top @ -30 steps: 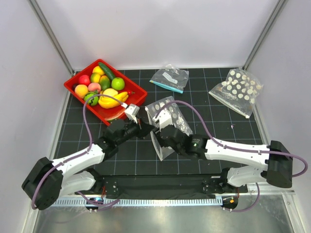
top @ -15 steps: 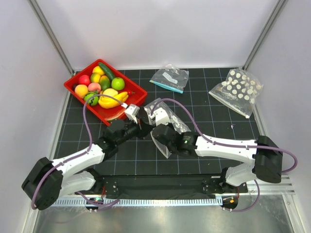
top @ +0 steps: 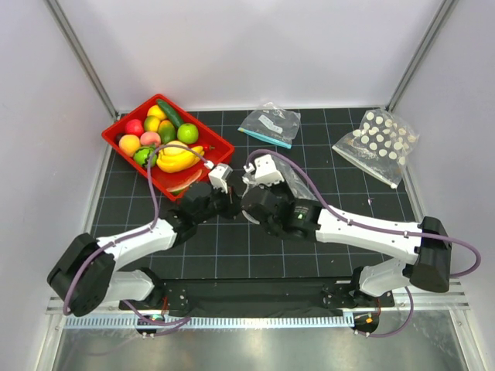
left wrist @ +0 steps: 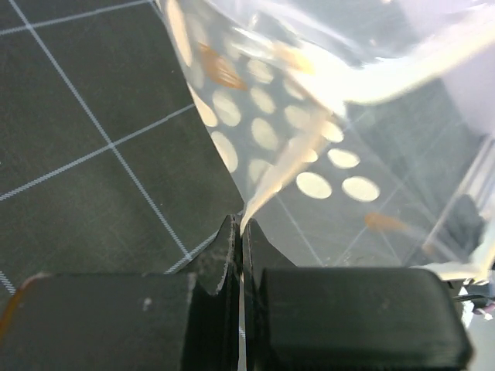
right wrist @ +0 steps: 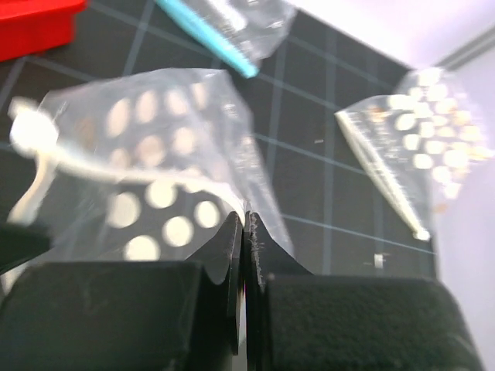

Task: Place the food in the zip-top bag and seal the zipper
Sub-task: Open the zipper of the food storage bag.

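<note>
The white-dotted zip-top bag (left wrist: 267, 131) hangs between my two grippers near the middle of the mat, mostly hidden under them in the top view. My left gripper (left wrist: 243, 222) is shut on the bag's edge, and the zipper (left wrist: 309, 143) rises from its jaws as a pale ridge. My right gripper (right wrist: 246, 220) is shut on another part of the same bag (right wrist: 155, 185). From above, the left gripper (top: 234, 199) and right gripper (top: 250, 203) sit close together. The food (top: 166, 143), toy fruits and vegetables, lies in the red tray (top: 219, 144) at the back left.
A clear undotted bag with a teal strip (top: 269, 124) lies at the back centre. A second dotted bag (top: 379, 143) lies at the back right, also seen in the right wrist view (right wrist: 402, 151). The red tray's near corner is just behind the left gripper.
The right gripper has risen, moved back and shut on the dotted bag. The left arm has shifted slightly right and forward, still shut on the bag.
</note>
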Controlling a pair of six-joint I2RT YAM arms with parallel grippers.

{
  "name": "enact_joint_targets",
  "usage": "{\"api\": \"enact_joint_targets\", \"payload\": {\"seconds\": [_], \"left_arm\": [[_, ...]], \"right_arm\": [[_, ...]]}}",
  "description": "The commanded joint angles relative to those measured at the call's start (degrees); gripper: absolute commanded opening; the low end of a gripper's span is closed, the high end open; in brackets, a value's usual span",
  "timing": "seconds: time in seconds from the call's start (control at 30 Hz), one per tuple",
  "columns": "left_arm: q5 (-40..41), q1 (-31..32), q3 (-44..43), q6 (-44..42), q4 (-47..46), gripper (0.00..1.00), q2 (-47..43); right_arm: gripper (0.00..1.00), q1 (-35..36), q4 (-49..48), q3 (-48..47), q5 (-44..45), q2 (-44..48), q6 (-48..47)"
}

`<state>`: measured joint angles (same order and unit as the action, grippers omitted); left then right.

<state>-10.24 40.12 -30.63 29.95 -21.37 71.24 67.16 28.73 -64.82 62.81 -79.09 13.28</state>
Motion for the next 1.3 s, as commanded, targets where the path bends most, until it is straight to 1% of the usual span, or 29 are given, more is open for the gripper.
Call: {"api": "enact_joint_targets", "payload": {"seconds": [0.0,0.1,0.17,0.23,0.33,0.4,0.5,0.53,0.57,0.6,0.67,0.7,0.8,0.87,0.9,0.93,1.03,1.13,1.27], "left_arm": [[2.23,0.66,-3.11,-2.09,2.72,0.0,1.44],[6.8,0.93,-5.57,-2.97,7.99,0.0,3.9],[11.45,0.93,-7.51,-3.15,12.19,0.0,6.26],[12.96,0.93,-9.52,-3.32,14.5,0.0,7.68],[13.49,1.01,-10.23,-3.32,15.56,0.0,9.0],[13.58,1.19,-10.24,-3.41,15.74,0.0,8.65],[13.4,2.07,-10.06,-4.02,15.22,0.02,7.86],[13.23,2.42,-9.97,-4.81,15.04,0.05,7.25],[13.14,2.94,-9.89,-5.25,14.69,0.06,7.07],[13.05,3.91,-9.89,-5.78,14.34,0.07,6.98],[13.84,5.31,-10.06,-7.01,14.16,0.1,6.8],[14.19,6.71,-10.23,-7.45,14.07,0.11,6.72],[16.21,8.13,-10.5,-8.68,14.07,0.16,6.8],[17.18,8.57,-10.5,-8.86,14.33,0.23,6.72],[17.36,8.57,-10.41,-8.86,14.42,0.3,6.63],[17.88,8.57,-10.24,-8.77,14.42,0.46,6.45],[19.29,8.57,-9.71,-8.16,14.6,0.66,6.1],[22.62,8.57,-9.71,-7.02,15.3,0.72,6.19],[25.7,8.57,-9.8,-5.96,16.27,0.74,6.19]], "right_arm": [[0.01,-1.41,3.78,-4.08,11.19,1.22,-2.38],[0.01,-1.68,4.84,-5.06,13.39,0.52,-3.61],[0.01,-2.2,6.67,-5.76,17.16,0.25,-4.22],[0.01,-3.69,8.96,-7.33,18.84,0.34,-3.7],[0.01,-5.36,13.53,-9.79,18.58,1.3,-1.42],[0.01,-5.63,16.17,-10.68,17.09,1.83,-0.27],[0.01,-5.63,17.06,-11.03,9.2,1.83,1.13],[0.01,-5.55,17.06,-10.68,7.26,1.49,1.74],[0.01,-5.54,16.89,-10.59,3.85,0.52,2.19],[0.01,-5.28,16.88,-10.51,2.51,-0.44,3.41],[0.01,-4.32,16.36,-10.51,1.01,-3.42,4.21],[0.01,-3.18,16.36,-10.59,1.26,-4.66,4.82],[0.01,-1.42,16.97,-11.91,1.88,-8.96,7.28],[0.01,-0.63,16.71,-12.79,1.8,-10.47,8.08],[0.01,-0.36,16.62,-12.96,1.71,-11.08,8.43],[0.01,0.25,16.62,-13.31,1.71,-11.52,8.87],[0.01,0.87,15.57,-13.06,0.13,-10.39,10.97],[0.01,1.48,14.16,-11.66,-1.89,-7.06,14.75],[0.01,3.15,7.86,-6.91,-1.81,-1.97,18.71]]}}
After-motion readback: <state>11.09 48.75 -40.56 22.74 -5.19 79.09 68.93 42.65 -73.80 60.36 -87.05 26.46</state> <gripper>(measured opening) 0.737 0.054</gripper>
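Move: The left fingers are shut on the left lip of the dotted bag, with the white zipper slider roughly 4 cm ahead, 3 cm to the right and 4 cm above. The right fingers grip the other lip; from them the slider is about 3 cm ahead, 7 cm left and 3 cm lower. On the table, the blue-zip bag lies some 34 cm ahead and 8 cm right of the left hand, the red bin about 27 cm ahead and 25 cm left. The left fingers let go of their bag lip: still shut, they first go about 3 cm forward, then come back and down, opening to about three quarters, rolled some 20 degrees with the left side rising. The right keeps its pinch on the other lip, pulling right and up about 5 cm each way at most, then swinging back left and down past its start, with a small rise at the end. ##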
